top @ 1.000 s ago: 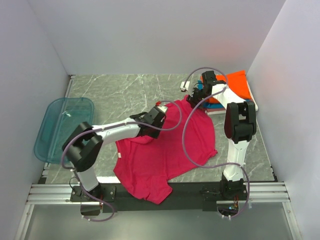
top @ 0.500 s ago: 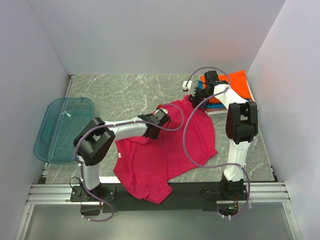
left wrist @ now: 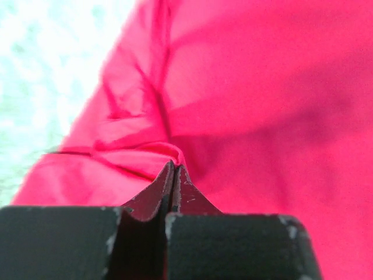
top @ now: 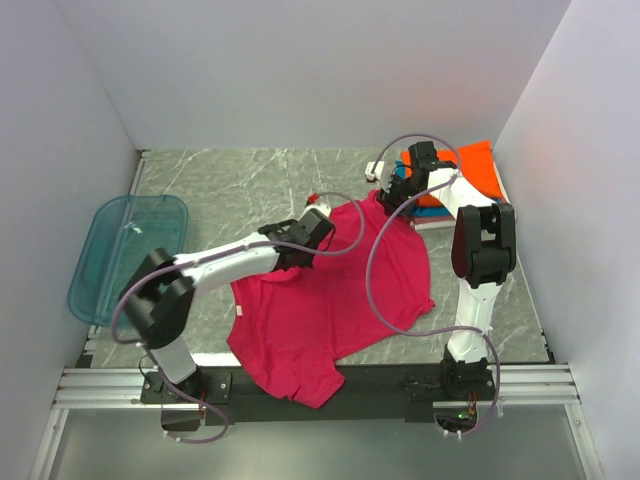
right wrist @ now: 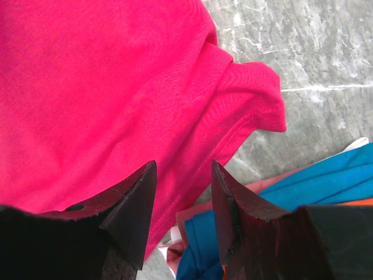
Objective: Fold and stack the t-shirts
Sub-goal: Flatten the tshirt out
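Note:
The magenta-red t-shirt [top: 330,300] lies spread and rumpled on the marble table. My left gripper [top: 317,214] sits at its upper left edge. In the left wrist view its jaws [left wrist: 173,170] are shut, pinching a raised fold of the red cloth [left wrist: 262,105]. My right gripper [top: 386,190] hovers open over the shirt's far right sleeve [right wrist: 245,99], its fingertips [right wrist: 184,175] straddling the hem with nothing between them. A stack of folded t-shirts [top: 472,170], orange on top, lies at the back right. Its teal-blue [right wrist: 326,181] and pinkish [right wrist: 230,204] layers show beside the right fingers.
A translucent blue plastic tray [top: 125,255] rests at the left table edge. White walls close in the left, back and right sides. Purple cables loop over the shirt from both arms. The metal base rail runs along the near edge.
My left gripper has closed on the shirt's upper left edge, and its arm shifted slightly. The right gripper stayed open, barely moving.

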Tool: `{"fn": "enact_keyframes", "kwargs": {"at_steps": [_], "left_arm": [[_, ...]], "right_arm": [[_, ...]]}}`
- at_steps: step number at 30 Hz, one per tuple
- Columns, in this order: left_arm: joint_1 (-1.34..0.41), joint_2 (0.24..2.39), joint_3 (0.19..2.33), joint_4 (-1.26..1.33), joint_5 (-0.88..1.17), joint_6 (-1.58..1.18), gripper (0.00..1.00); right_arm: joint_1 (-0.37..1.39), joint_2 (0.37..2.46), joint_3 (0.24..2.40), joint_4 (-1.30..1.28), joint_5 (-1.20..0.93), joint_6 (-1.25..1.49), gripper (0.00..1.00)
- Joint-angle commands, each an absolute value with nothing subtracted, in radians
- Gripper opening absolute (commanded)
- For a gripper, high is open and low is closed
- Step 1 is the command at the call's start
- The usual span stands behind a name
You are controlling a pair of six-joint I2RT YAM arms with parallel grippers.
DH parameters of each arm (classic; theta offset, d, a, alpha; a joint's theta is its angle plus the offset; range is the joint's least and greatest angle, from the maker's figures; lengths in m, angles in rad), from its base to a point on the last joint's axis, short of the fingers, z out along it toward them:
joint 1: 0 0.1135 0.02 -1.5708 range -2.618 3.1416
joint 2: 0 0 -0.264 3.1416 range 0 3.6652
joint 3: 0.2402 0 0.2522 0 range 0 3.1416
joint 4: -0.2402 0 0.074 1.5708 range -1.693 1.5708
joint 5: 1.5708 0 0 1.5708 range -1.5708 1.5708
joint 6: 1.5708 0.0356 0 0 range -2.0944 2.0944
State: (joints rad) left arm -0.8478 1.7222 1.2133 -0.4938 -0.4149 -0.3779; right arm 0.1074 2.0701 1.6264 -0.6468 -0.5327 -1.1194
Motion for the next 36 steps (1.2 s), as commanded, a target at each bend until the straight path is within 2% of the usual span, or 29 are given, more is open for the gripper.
{"fn": "enact_keyframes", "kwargs": {"at_steps": [1,7,15,18,25,30,36], "left_arm": [[-0.848,1.603,1.262,-0.48,-0.483,-0.35,0.0],[-0.818,1.542,1.239,-0.456,-0.517,-0.288,0.0],[-0.756,1.43,1.198,-0.339,-0.44,-0.121,0.0],[-0.718,1.379,1.17,-0.286,-0.37,-0.04,0.0],[-0.522,1.24,1.056,-0.18,0.006,0.08,0.0],[-0.437,1.197,0.985,-0.126,0.092,0.124,0.0],[-0.4,1.195,0.956,-0.118,0.092,0.114,0.0]], "right_arm": [[0.1,2.019,1.652,-0.653,-0.561,-1.115,0.49],[0.101,2.017,1.658,-0.663,-0.563,-1.115,0.49],[0.101,2.014,1.663,-0.672,-0.561,-1.118,0.49],[0.103,2.019,1.669,-0.68,-0.564,-1.117,0.49],[0.117,2.022,1.683,-0.741,-0.594,-1.176,0.49],[0.127,2.046,1.73,-0.773,-0.601,-1.212,0.49],[0.132,2.15,1.92,-0.729,-0.523,-1.014,0.5]]}}
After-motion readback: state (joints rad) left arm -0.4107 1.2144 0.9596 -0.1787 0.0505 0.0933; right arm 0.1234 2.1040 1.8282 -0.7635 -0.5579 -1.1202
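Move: The t-shirt's upper-left edge is already pinched in the shut left fingers, and the bare table it is drawn towards is about 10 cm left, 6 cm ahead and 7 cm below. The teal bin stands some 36 cm left, roughly level; the shirt's far right corner is 17 cm ahead, 16 cm right. From the right hand, that bare patch lies about 33 cm left and 10 cm back; the far right corner is 6 cm left, 4 cm ahead; the folded stack is 9 cm right, 4 cm ahead. The pinched t-shirt edge is lifted by the left hand some 13 cm and carried about 10 cm left and 5 cm forward, mostly up first, then swinging out left; near the end the hand sinks slightly. Its fingers stay shut while the wrist tips up some 25 degrees. The right hand waits half open beside the stack, then rises about 4 cm and eases forward. ##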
